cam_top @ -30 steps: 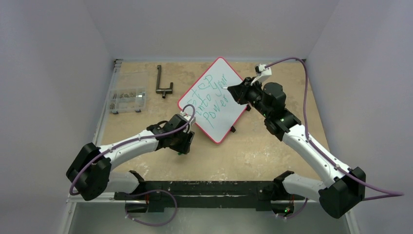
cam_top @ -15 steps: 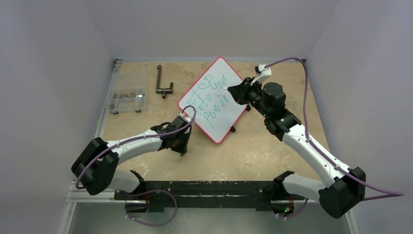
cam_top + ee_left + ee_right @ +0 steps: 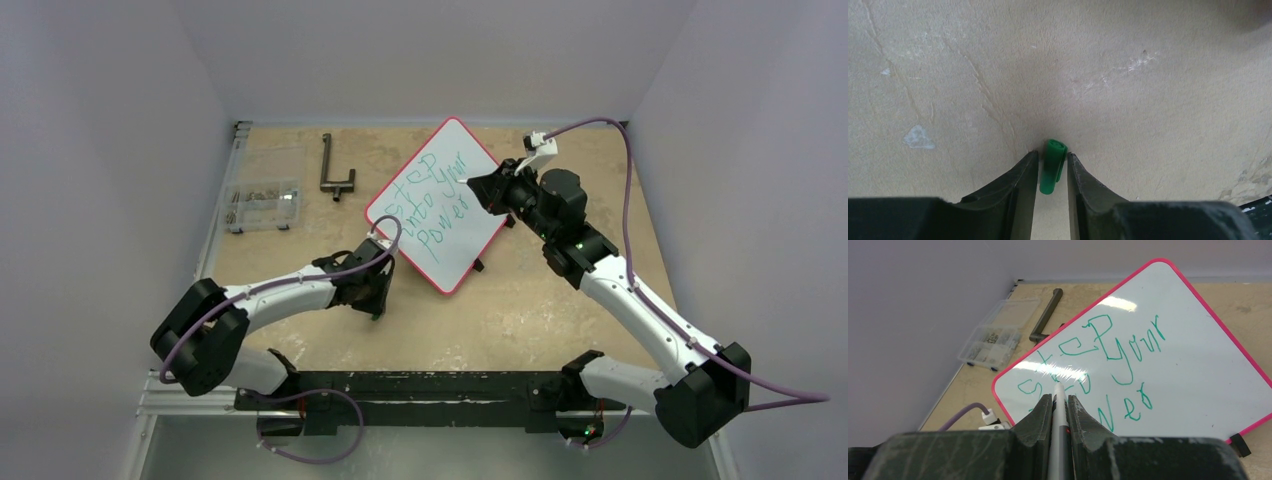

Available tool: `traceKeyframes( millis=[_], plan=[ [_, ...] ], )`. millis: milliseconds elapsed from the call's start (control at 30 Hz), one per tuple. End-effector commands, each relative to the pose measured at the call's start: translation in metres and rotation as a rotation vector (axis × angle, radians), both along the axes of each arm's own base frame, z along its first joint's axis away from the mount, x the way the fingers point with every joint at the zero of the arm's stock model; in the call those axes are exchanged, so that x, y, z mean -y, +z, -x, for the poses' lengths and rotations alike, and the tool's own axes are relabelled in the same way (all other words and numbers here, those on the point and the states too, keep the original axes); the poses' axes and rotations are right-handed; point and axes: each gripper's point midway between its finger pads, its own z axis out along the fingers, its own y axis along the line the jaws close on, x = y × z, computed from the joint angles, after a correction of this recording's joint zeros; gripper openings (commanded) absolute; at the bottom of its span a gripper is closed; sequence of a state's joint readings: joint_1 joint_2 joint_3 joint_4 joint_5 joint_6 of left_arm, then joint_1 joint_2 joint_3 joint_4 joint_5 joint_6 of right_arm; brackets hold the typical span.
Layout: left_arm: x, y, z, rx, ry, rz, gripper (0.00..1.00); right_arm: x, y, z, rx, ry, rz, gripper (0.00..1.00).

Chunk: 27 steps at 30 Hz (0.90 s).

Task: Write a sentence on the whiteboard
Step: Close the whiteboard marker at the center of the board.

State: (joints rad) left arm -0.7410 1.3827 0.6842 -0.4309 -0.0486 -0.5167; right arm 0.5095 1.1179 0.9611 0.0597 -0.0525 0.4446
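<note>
The whiteboard [image 3: 462, 148] with its red rim lies tilted at the table's middle back, also in the right wrist view [image 3: 1198, 365]. The sentence [image 3: 432, 205] is in green marker, three lines reading "step into your power" [image 3: 1108, 352]. My right gripper [image 3: 472, 188] is at the board's right edge, shut on a grey-white marker [image 3: 1060, 412] whose tip points over the board; the gripper [image 3: 1059, 396] is above the writing. My left gripper [image 3: 375, 308] is low over the table, just off the board's near-left edge. Its fingers [image 3: 1052, 154] straddle a green marker cap [image 3: 1053, 167] lying on the table, with narrow gaps either side.
A clear plastic box of small parts [image 3: 262, 205] sits at the left edge of the table. A dark metal L-shaped tool [image 3: 335, 170] lies to the right of it. Purple-grey walls close in on three sides. A black foot [image 3: 478, 265] sticks out under the board.
My left arm's elbow and shoulder have swung slightly right and the left gripper's jaws have narrowed around the green cap. The right arm and the board have not moved.
</note>
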Motion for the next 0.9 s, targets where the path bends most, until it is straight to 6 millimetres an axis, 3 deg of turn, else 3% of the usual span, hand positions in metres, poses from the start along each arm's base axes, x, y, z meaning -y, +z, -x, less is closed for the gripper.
traceKeyframes(
  millis=[0, 167, 333, 633, 867],
  plan=[
    [0.013, -0.004, -0.007, 0.007, 0.016, 0.038, 0.23, -0.001, 0.029, 0.001, 0.067, 0.014, -0.021, 0.00],
    [0.015, -0.013, -0.005, -0.032, 0.014, 0.024, 0.00, 0.000, 0.029, 0.001, 0.067, 0.008, -0.019, 0.00],
    [0.016, -0.008, -0.001, -0.045, 0.016, 0.038, 0.00, 0.000, 0.030, 0.001, 0.068, 0.010, -0.019, 0.00],
    [0.018, 0.043, 0.010, 0.001, 0.009, 0.157, 0.00, 0.001, 0.035, 0.005, 0.076, 0.014, -0.025, 0.00],
    [0.027, 0.096, 0.004, 0.107, 0.067, 0.315, 0.00, -0.009, 0.044, 0.012, 0.109, 0.084, -0.055, 0.00]
  ],
)
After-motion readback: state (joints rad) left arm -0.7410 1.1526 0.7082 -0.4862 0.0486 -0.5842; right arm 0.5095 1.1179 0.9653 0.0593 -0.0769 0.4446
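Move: The green cap lies on the table right at the left fingertips, between them but not yet gripped: about 1 cm ahead, 1 cm to the right and 1 cm below. The whiteboard's near corner is some 13 cm to the left hand's right and 4 cm ahead, near its height; the open marker, in the right fingers, is about 15 cm ahead, 18 cm right and 29 cm above. From the right hand the cap lies roughly 13 cm back, 20 cm left and 30 cm down. The left fingers shut on the green cap and pinch it while easing about 2 cm right and slightly forward. Keeping that grip, the left hand draws back a little, then rises quickly, ending some 6 cm above its start, its fingertips swinging out to the right by about 15 degrees. The right hand stays nearly still and keeps its hold on the uncapped marker. ##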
